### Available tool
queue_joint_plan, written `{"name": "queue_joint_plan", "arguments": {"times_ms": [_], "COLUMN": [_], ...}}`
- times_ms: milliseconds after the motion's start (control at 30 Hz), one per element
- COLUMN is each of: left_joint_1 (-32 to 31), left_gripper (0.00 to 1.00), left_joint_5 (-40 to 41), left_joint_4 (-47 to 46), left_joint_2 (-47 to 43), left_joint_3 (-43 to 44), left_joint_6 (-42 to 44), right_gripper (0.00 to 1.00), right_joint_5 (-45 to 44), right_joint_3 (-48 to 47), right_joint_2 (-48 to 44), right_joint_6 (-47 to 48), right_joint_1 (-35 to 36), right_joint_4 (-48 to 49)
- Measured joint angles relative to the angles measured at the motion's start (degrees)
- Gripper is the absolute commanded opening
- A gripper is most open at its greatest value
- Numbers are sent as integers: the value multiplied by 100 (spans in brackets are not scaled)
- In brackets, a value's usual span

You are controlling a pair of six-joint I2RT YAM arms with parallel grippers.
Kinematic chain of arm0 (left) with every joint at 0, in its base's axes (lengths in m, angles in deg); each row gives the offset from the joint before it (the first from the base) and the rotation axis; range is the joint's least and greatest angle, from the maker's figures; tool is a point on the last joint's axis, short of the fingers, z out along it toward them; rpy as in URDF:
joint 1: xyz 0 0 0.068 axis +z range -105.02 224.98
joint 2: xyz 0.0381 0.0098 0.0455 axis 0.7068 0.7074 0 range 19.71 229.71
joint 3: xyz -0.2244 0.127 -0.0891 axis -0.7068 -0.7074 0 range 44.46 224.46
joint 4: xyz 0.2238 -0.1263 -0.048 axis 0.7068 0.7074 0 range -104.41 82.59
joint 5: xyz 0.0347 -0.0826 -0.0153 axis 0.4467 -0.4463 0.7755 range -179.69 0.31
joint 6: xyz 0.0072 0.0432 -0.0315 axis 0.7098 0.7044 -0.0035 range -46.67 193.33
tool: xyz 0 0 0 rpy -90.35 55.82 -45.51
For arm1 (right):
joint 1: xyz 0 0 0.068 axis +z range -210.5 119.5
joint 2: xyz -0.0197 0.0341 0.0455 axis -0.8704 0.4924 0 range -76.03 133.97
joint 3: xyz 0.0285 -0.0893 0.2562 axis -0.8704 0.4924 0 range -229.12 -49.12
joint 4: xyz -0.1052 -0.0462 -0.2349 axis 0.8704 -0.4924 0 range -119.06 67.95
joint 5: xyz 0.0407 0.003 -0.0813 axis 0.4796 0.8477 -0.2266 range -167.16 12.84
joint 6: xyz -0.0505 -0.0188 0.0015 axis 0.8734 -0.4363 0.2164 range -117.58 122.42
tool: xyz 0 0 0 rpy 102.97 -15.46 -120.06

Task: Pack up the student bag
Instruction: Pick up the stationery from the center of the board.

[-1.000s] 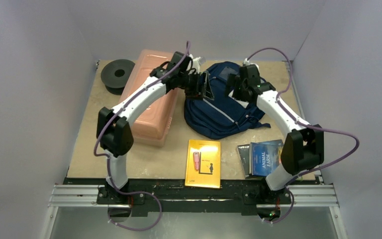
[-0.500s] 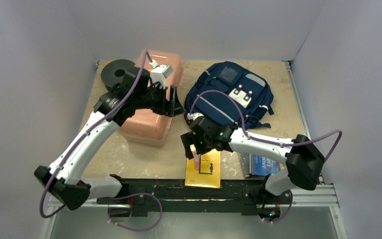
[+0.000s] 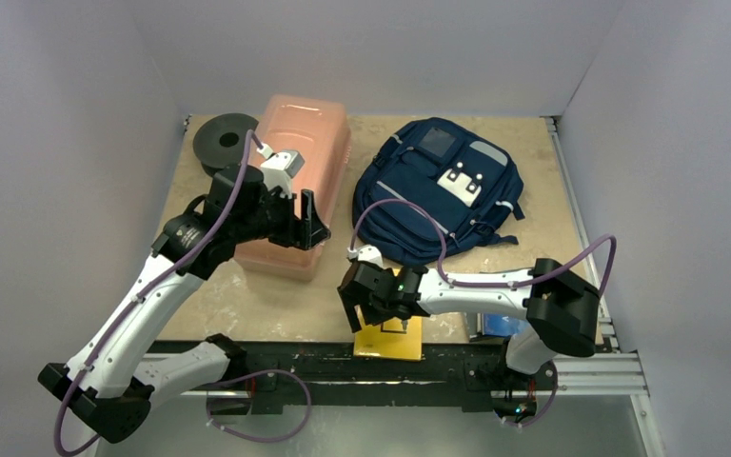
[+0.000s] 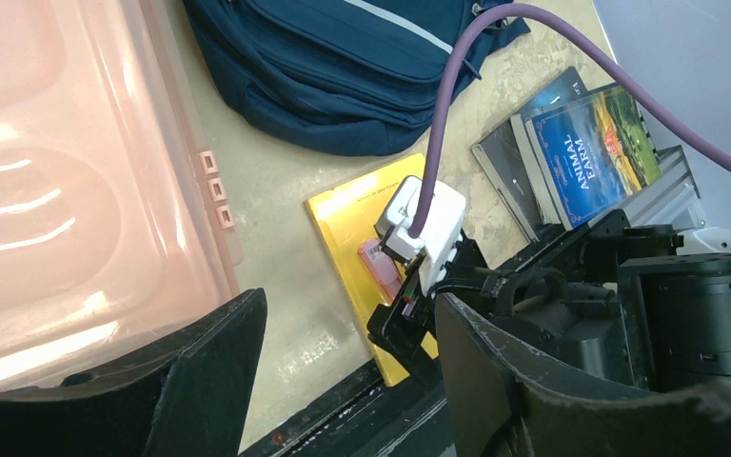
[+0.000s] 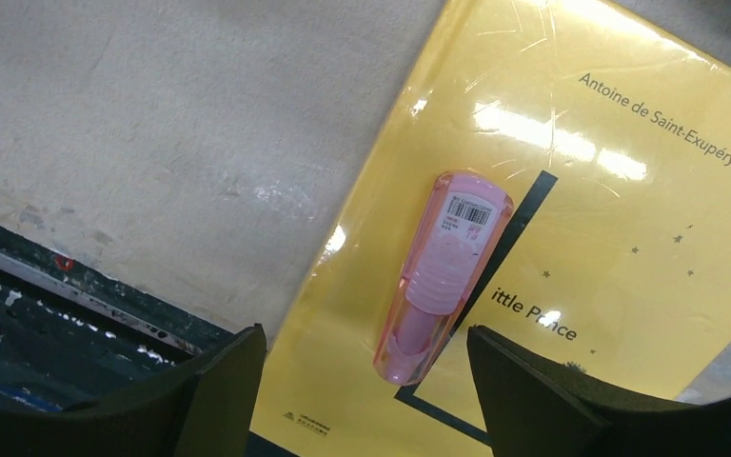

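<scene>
The student bag (image 3: 438,195) is a navy backpack lying flat at the back middle of the table, and its lower edge shows in the left wrist view (image 4: 343,67). A yellow book (image 3: 390,341) (image 5: 571,190) lies at the front edge, with a pink translucent tube (image 5: 443,276) (image 4: 378,267) resting on its cover. My right gripper (image 3: 364,312) (image 5: 366,390) hangs low over the book, open, one finger on each side of the tube's near end and not touching it. My left gripper (image 3: 309,221) (image 4: 347,362) is open and empty, above the right edge of the pink box.
A long pink translucent box (image 3: 290,186) (image 4: 57,190) stands at the left, with a black spool (image 3: 226,141) to the left of its back end. An "Animal Farm" book (image 4: 595,152) lies on a dark book at the front right. The black rail (image 3: 286,354) runs along the front edge.
Both grippers left the bag. The right one swung down to the yellow book and its jaws narrowed a little. The left arm drew back toward the near left, above the right edge of the pink box.
</scene>
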Motion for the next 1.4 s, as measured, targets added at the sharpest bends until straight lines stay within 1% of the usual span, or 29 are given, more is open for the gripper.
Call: {"name": "queue_joint_plan", "arguments": {"times_ms": [100,233,333,367,467,533,633,733,833,933,1000,1033,1067,1133,1233,1333,1400], "left_joint_1": [0,0,0,0,15,66,205,411,603,828,1047,1165,1279,1429,1499,1453,1386], "left_gripper": [64,64,64,64,64,64,64,64,64,64,65,65,64,63,61,59,57], "left_joint_5": [13,4,-4,-7,-2,4,-28,-184,-389,-597,-769,-885,-1049,-1410,-2210,-3117,-3517], "left_joint_4": [-17,-39,-44,-44,-42,-42,-50,-181,-321,-367,-435,-481,-560,-728,-1056,-1565,-1685], "left_joint_2": [-22,83,136,140,146,166,205,282,398,479,496,503,520,623,1016,1552,1812], "left_joint_3": [-9,-9,-9,-7,13,81,223,317,332,332,332,332,332,343,400,356,310], "left_joint_6": [0,-63,-225,-280,-428,-525,-654,-850,-1051,-1257,-1429,-1508,-1620,-1790,-2114,-2546,-2651], "right_gripper": [72,68,62,58,43,35,19,10,7,6,7,7,7,5,5,5,7], "right_joint_5": [-59,-332,-529,-614,-844,-960,-1060,-1056,-1040,-903,-682,-417,-358,138,807,1320,1541], "right_joint_3": [7,-22,-15,-2,44,118,313,494,651,890,1084,1187,1198,1204,903,297,-181], "right_joint_2": [85,236,247,249,249,208,50,-90,-212,-490,-918,-1338,-1458,-1939,-2361,-2286,-2155], "right_joint_6": [-101,-245,-304,-317,-310,-297,-195,-33,173,562,949,1261,1355,1751,2323,2603,3058], "right_joint_1": [-9,0,-2,-2,-2,-4,-52,-245,-509,-706,-815,-887,-946,-1152,-1563,-1856,-1945], "right_joint_4": [17,-9,-24,-22,-22,59,238,411,640,946,1158,1360,1419,1751,2037,1996,1849]}}
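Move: The right gripper, half open, hangs low over the yellow book. The pink stationery lies on the book about 5 cm ahead, 3 cm right and 2 cm below it; the book's middle is 4 cm ahead and 6 cm right. The backpack is roughly 28 cm ahead and 15 cm right, the pink box some 29 cm ahead and 14 cm left. From the raised left gripper the stationery lies about 11 cm right, 3 cm back and 26 cm down. Slide the right gripper low over the yellow book, forward and right about 6 cm in all, closing on the near end of the pink stationery; keep the pinch and lift some 20 cm, easing forward and back left towards the left gripper while tipping the fingers up. Bring the open left gripper about 5 cm forward and a little up, then right, rolling and tipping down about 40 degrees. ##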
